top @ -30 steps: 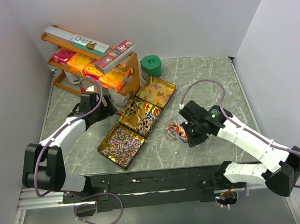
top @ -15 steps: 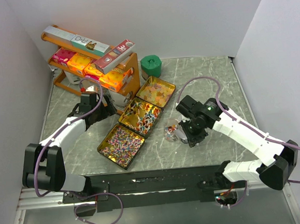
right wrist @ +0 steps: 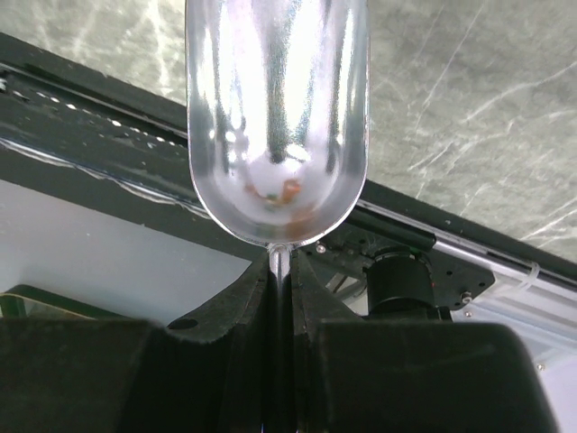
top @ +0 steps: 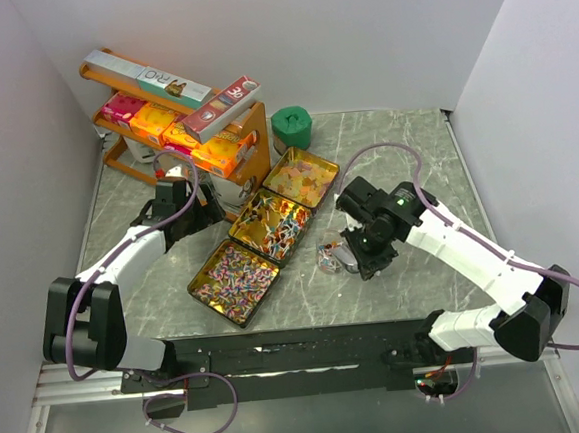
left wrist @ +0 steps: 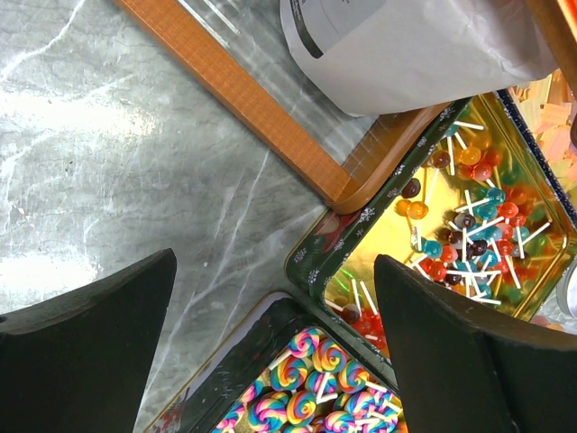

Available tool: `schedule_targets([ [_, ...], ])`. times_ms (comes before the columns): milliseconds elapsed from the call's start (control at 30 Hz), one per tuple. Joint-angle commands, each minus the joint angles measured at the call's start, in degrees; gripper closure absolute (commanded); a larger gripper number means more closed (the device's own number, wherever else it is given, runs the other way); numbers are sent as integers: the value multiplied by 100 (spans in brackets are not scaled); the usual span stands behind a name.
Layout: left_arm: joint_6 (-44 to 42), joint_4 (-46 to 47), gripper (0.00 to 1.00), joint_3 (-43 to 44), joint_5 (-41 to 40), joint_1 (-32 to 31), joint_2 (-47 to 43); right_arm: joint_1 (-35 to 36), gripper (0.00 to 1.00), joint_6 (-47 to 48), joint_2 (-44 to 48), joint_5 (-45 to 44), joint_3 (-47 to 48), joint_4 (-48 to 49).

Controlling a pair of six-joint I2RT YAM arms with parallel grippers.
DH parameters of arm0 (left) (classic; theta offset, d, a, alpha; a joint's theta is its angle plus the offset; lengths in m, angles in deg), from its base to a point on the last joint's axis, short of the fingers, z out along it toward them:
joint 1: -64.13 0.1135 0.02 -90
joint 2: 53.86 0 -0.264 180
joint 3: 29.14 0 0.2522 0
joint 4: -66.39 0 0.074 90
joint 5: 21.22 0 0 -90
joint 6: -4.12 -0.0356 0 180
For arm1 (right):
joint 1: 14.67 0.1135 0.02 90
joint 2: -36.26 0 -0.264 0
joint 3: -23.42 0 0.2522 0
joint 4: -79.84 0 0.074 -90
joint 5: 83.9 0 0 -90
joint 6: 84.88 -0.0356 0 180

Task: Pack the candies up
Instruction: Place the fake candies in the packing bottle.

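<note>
Three open tins lie in a diagonal row: pink-purple-white swirl candies [top: 232, 271] [left wrist: 315, 388], red-blue-yellow candies [top: 273, 228] [left wrist: 473, 212], and orange-yellow candies [top: 302, 178]. My right gripper [top: 358, 254] [right wrist: 281, 266] is shut on the thin handle of a shiny metal scoop [top: 331, 257] [right wrist: 277, 117], just right of the middle tin. A few coloured bits show at the scoop's bowl. My left gripper [top: 183, 203] [left wrist: 275, 262] hangs open and empty over the corner where the two nearer tins meet.
An orange rack [top: 177, 120] [left wrist: 243, 99] with cardboard boxes stands at the back left, with a white bag [top: 232, 186] [left wrist: 406, 45] under it. A green lidded pot [top: 291, 128] sits behind the far tin. The black rail [right wrist: 108, 126] runs along the table's near edge.
My right arm has risen a little, lifting the scoop with it. The left arm has not moved.
</note>
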Motion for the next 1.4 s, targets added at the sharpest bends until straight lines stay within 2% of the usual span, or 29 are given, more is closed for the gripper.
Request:
schedule_targets([
  [0, 55, -35, 4, 207, -34, -8, -147, -32, 100, 278, 98, -37, 458, -137],
  [133, 178, -431, 4, 654, 186, -8, -16, -32, 100, 691, 389, 174, 477, 469],
  [300, 126, -449, 4, 726, 685, -8, -33, 170, 100, 1445, 600, 69, 354, 1400],
  [433, -49, -344, 4, 725, 1116, -8, -86, 530, 100, 2087, 828, -701, -85, 2656],
  [633, -321, -352, 4, 919, 1688, -8, -130, 794, 100, 3196, 820, -1091, -648, 4169],
  [767, -594, -326, 4, 972, 2188, -8, -253, 794, 100, 3635, 400, -925, -447, 4276],
  [867, -718, -273, 4, 963, 2462, -8, -314, 794, 100, 3767, -39, -539, -36, 3934],
  [967, -665, -501, 4, 972, 2113, -8, -350, 820, 100, 3856, -462, -143, 483, 3347],
  [1000, -613, -597, 4, 972, 1650, 1, -323, 821, 100, 3873, -524, -64, 564, 3275],
  [1100, -455, -1116, 2, 1033, 1128, 36, -166, 856, 100, 3952, -665, 183, 740, 3160],
  [1367, -234, -1012, 1, 673, 1425, 142, -481, 1128, 100, 3830, -955, 306, 652, 3353],
])
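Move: The right hand holds the metal scoop, with the middle tray of ball lollipops some 16 cm ahead, 18 cm to its left and about 16 cm lower. The packing bottle stands about 7 cm ahead and 5 cm left, its middle some 12 cm below. The swirl lollipop tray is about 2 cm ahead and 27 cm left, the gummy tray roughly 28 cm ahead and 10 cm left, both as low as the middle tray. From the left hand the middle tray lies level ahead, about 11 cm right and 9 cm below. The right hand keeps its grip on the scoop and draws it away from the bottle, first forward and left with an early rise of about 4 cm, then mostly left towards the middle tray, while the wrist tips the fingers up some 35 degrees and swings counter-clockwise until the emptied scoop hangs over the ball lollipops. Meanwhile the open left hand, holding nothing, lifts and shifts right beside the tray, turning clockwise, then comes partly back left and down, ending about 4 cm higher and 3 cm farther right. ##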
